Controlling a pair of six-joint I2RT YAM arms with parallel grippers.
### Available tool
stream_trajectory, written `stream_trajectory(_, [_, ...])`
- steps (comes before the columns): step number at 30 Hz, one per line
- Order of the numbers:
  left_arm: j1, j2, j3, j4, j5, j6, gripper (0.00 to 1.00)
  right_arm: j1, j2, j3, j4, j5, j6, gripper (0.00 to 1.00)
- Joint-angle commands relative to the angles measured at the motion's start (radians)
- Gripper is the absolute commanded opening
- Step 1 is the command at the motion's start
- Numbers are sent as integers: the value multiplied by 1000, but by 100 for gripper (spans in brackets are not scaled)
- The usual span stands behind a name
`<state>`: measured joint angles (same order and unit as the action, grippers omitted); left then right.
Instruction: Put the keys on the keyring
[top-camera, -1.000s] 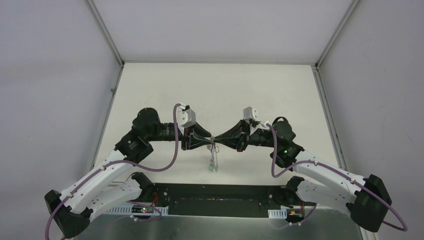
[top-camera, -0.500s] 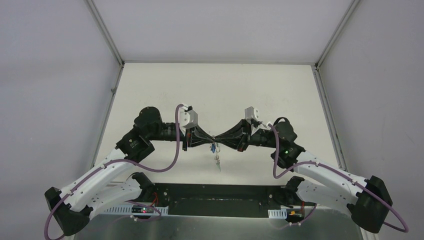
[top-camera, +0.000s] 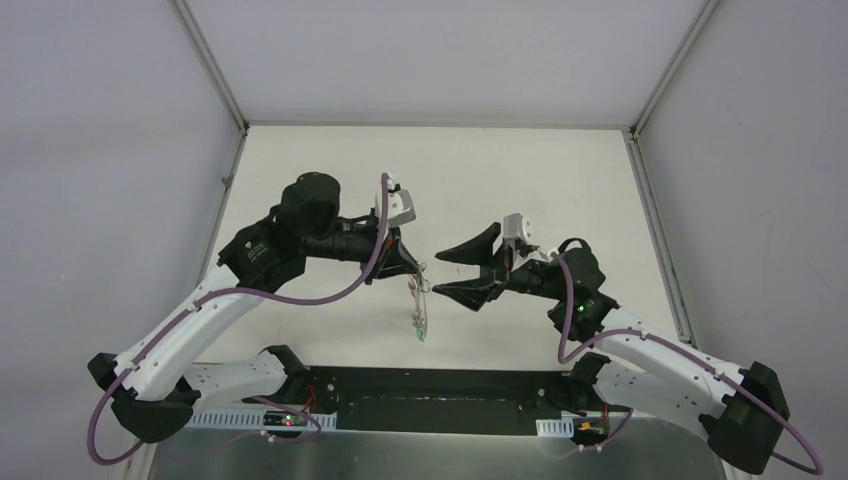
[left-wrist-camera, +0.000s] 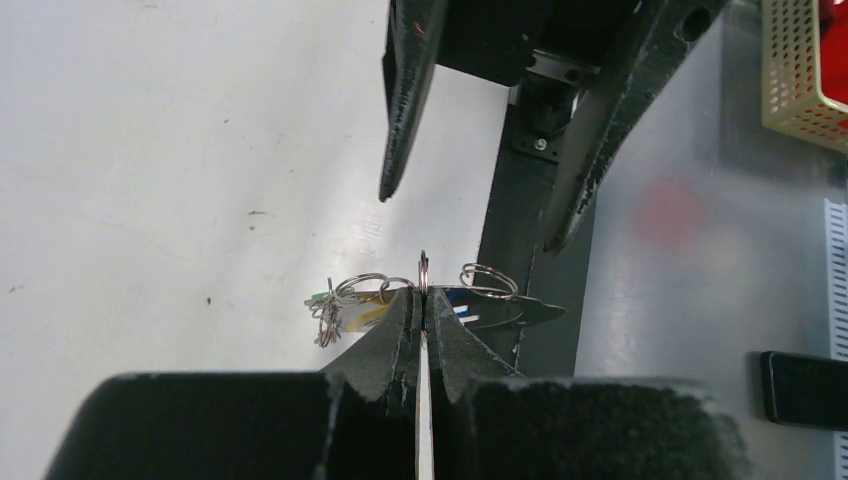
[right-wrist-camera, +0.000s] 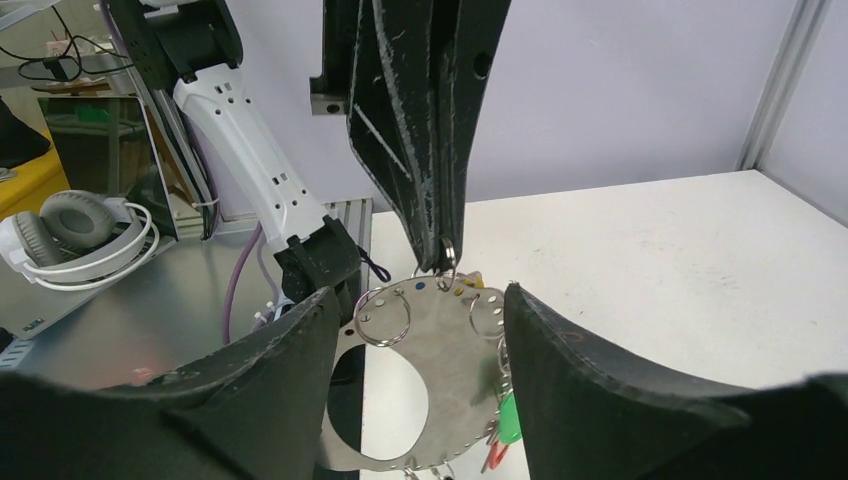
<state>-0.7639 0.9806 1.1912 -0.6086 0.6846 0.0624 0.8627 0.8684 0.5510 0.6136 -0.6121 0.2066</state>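
Note:
The keyring (right-wrist-camera: 455, 350) is a flat silvery loop with a big hole and small split rings along its rim. It hangs in the air from my left gripper (top-camera: 415, 272), which is shut on a small ring at its top edge (left-wrist-camera: 423, 268). The keys dangle at its lower edge, with a green tag (right-wrist-camera: 510, 418) and a red tag (right-wrist-camera: 491, 452); from above they show as a small cluster (top-camera: 421, 325). My right gripper (top-camera: 456, 270) is open. Its fingers (right-wrist-camera: 300, 340) stand just to the right of the keyring without touching it.
A cream perforated basket (left-wrist-camera: 803, 70) holding something red sits beyond the table's near edge, beside a flat black object (left-wrist-camera: 802, 388). Grey headphones (right-wrist-camera: 78, 225) lie on a bench. A dark strip (top-camera: 430, 385) runs between the arm bases. Frame posts (top-camera: 210, 65) flank the white table.
My right gripper has opened, let go of the keyring and drawn back slightly to the right. The left arm has turned its gripper a little, carrying the keyring alone.

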Motion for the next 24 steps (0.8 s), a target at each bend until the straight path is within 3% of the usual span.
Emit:
stream_trajectory(1, [-42, 86, 196, -272, -159, 23, 0, 2, 20, 22, 14, -2, -7, 61])
stream_trajectory(9, [-139, 317, 557, -677, -405, 15, 0, 2, 93, 65, 43, -17, 14, 42])
stream_trajectory(12, [-161, 383, 655, -787, -457, 11, 0, 2, 111, 68, 75, -14, 28, 39])
stream_trajectory(18, [-212, 462, 762, -885, -524, 40, 0, 2, 147, 76, 124, -26, 43, 39])
stream_trajectory(24, [-233, 471, 780, -874, -522, 59, 0, 3, 197, 79, 189, -51, 73, 35])
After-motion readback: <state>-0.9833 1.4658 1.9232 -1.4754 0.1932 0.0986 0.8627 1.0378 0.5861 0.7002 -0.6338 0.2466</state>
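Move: Just left of the right hand's open fingers, the metal plate with the keys hangs about 3 cm away, its middle some 4 cm lower. The ring it hangs by is about 3 cm left, 1 cm ahead and level. The yellow key is 4 cm left and 1 cm ahead; the green key is 3 cm left, 2 cm ahead and about 6 cm below. From the left hand, which already holds that ring, the plate's middle is straight below by about 4 cm. Tipping its fingers down by nearly 40 degrees, the left hand keeps its pinch on the ring and carries the hanging plate some 2 cm left and a little down. The right hand dips beside the plate, then follows it left, 2–3 cm each way and slightly forward, its fingers narrowing to a bit over a third open in front of the plate; contact can't be made out. ##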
